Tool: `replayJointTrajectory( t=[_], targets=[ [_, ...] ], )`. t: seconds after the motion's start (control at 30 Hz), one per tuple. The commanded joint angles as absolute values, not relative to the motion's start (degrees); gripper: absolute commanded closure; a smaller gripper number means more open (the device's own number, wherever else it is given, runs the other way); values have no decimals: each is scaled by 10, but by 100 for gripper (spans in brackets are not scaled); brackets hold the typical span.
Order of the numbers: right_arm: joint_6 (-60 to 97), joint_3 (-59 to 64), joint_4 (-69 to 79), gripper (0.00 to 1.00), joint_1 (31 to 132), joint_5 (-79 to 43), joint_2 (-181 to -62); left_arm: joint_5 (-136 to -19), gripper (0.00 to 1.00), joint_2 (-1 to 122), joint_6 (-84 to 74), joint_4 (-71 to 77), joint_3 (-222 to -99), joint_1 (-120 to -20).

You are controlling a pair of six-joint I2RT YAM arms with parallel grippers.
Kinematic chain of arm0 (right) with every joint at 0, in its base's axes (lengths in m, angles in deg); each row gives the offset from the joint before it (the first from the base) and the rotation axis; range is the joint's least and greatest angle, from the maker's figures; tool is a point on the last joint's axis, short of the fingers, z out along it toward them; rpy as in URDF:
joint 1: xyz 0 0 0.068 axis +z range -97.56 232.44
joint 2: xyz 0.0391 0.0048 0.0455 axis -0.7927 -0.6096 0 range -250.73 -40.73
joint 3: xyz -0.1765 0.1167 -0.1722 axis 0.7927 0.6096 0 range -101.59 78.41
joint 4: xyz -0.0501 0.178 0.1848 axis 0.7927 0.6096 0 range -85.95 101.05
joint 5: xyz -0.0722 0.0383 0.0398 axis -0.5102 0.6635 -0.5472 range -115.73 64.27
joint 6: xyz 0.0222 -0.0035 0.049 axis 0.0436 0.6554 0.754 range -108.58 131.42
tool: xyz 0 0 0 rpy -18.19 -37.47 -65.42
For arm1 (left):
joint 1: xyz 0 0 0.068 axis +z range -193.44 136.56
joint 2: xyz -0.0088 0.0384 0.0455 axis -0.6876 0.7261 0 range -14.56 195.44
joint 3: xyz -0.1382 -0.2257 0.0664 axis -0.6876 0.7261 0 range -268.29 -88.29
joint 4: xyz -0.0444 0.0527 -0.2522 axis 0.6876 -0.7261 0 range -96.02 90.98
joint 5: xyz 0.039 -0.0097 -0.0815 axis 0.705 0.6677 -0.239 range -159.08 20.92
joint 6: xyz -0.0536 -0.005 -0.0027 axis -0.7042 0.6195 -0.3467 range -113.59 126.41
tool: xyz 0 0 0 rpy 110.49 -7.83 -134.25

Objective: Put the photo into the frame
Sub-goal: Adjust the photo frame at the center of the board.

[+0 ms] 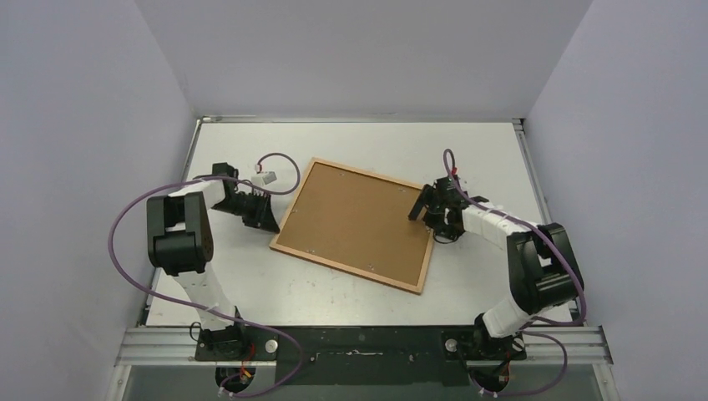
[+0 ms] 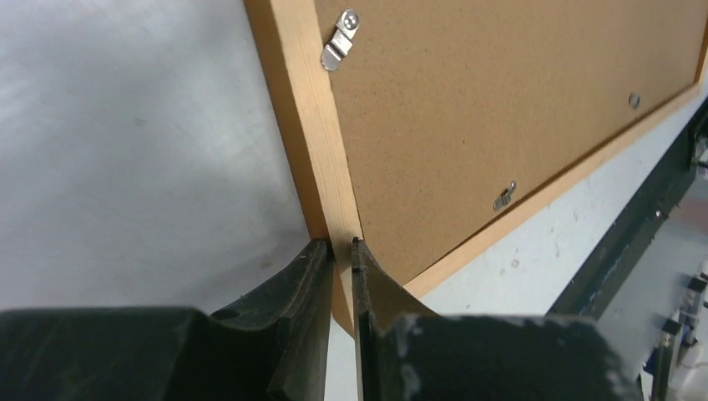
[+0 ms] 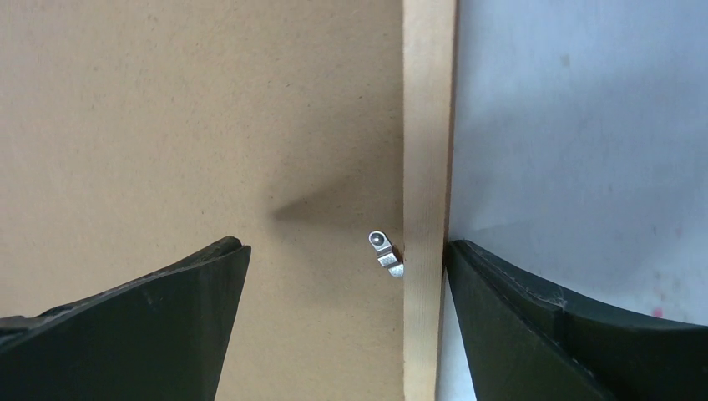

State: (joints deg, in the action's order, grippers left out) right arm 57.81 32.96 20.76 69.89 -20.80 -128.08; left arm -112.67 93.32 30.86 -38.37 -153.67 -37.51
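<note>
The frame (image 1: pixel 346 268) lies face down and askew mid-table, with the brown fibreboard backing sheet (image 1: pixel 355 221) set in it. Its light wood rim (image 2: pixel 300 109) shows in the left wrist view, with metal clips (image 2: pixel 341 38) on the backing. My left gripper (image 1: pixel 271 219) is shut on the rim near the frame's near-left corner (image 2: pixel 341 244). My right gripper (image 1: pixel 427 221) is open and straddles the right rim (image 3: pixel 427 125). One finger is over the backing (image 3: pixel 167 109) and one is outside over the table (image 3: pixel 344 247). The photo is not in view.
A small white connector (image 1: pixel 265 176) on a purple cable lies left of the frame's far corner. A metal clip (image 3: pixel 386 251) sits between my right fingers. The black front rail (image 1: pixel 359 342) runs along the near table edge. Grey walls close in the sides and back.
</note>
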Motion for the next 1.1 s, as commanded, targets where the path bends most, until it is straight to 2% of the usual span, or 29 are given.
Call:
replayJointTrajectory(
  t=[0.0,0.23,0.43,0.67,0.8,1.07],
  targets=[
    [560,239,135,10,700,-126,-1343,-1179,88,924,372,-498,-1525,-401],
    [536,71,152,10,684,-93,-1487,-1184,85,939,388,-522,-1529,-457],
    [480,-72,246,10,683,-178,-1538,-1194,80,930,415,-580,-1556,-472],
    [484,18,222,10,685,-270,-1433,-1221,75,938,413,-652,-1678,-386],
    [488,64,207,10,686,-270,-1409,-1243,74,951,362,-621,-1703,-398],
    [481,133,202,10,668,-271,-1369,-1222,65,1010,319,-577,-1707,-417]
  ],
)
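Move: The photo frame lies flat between the hands, its right end turned nearer the base. The left fingertips are on its left rail: the near-left corner is about 4 cm back and 2 cm left, the frame's middle 23 cm right and 2 cm ahead. For the right hand, the right rail is some 3 cm to the right, the middle 19 cm left, the far-right corner about 9 cm ahead and 3 cm right; everything about 1 cm below. With one finger already against the outside of the right rail, the right hand pushes forward some 17 cm, while the left fingers, still on the left rail, drag it back about 8 cm and rightward, turning clockwise. Then both lift off: the left rises, returns forward and opens a little, the right rises wide open and draws back about 6 cm, both sinking slightly at the end. ##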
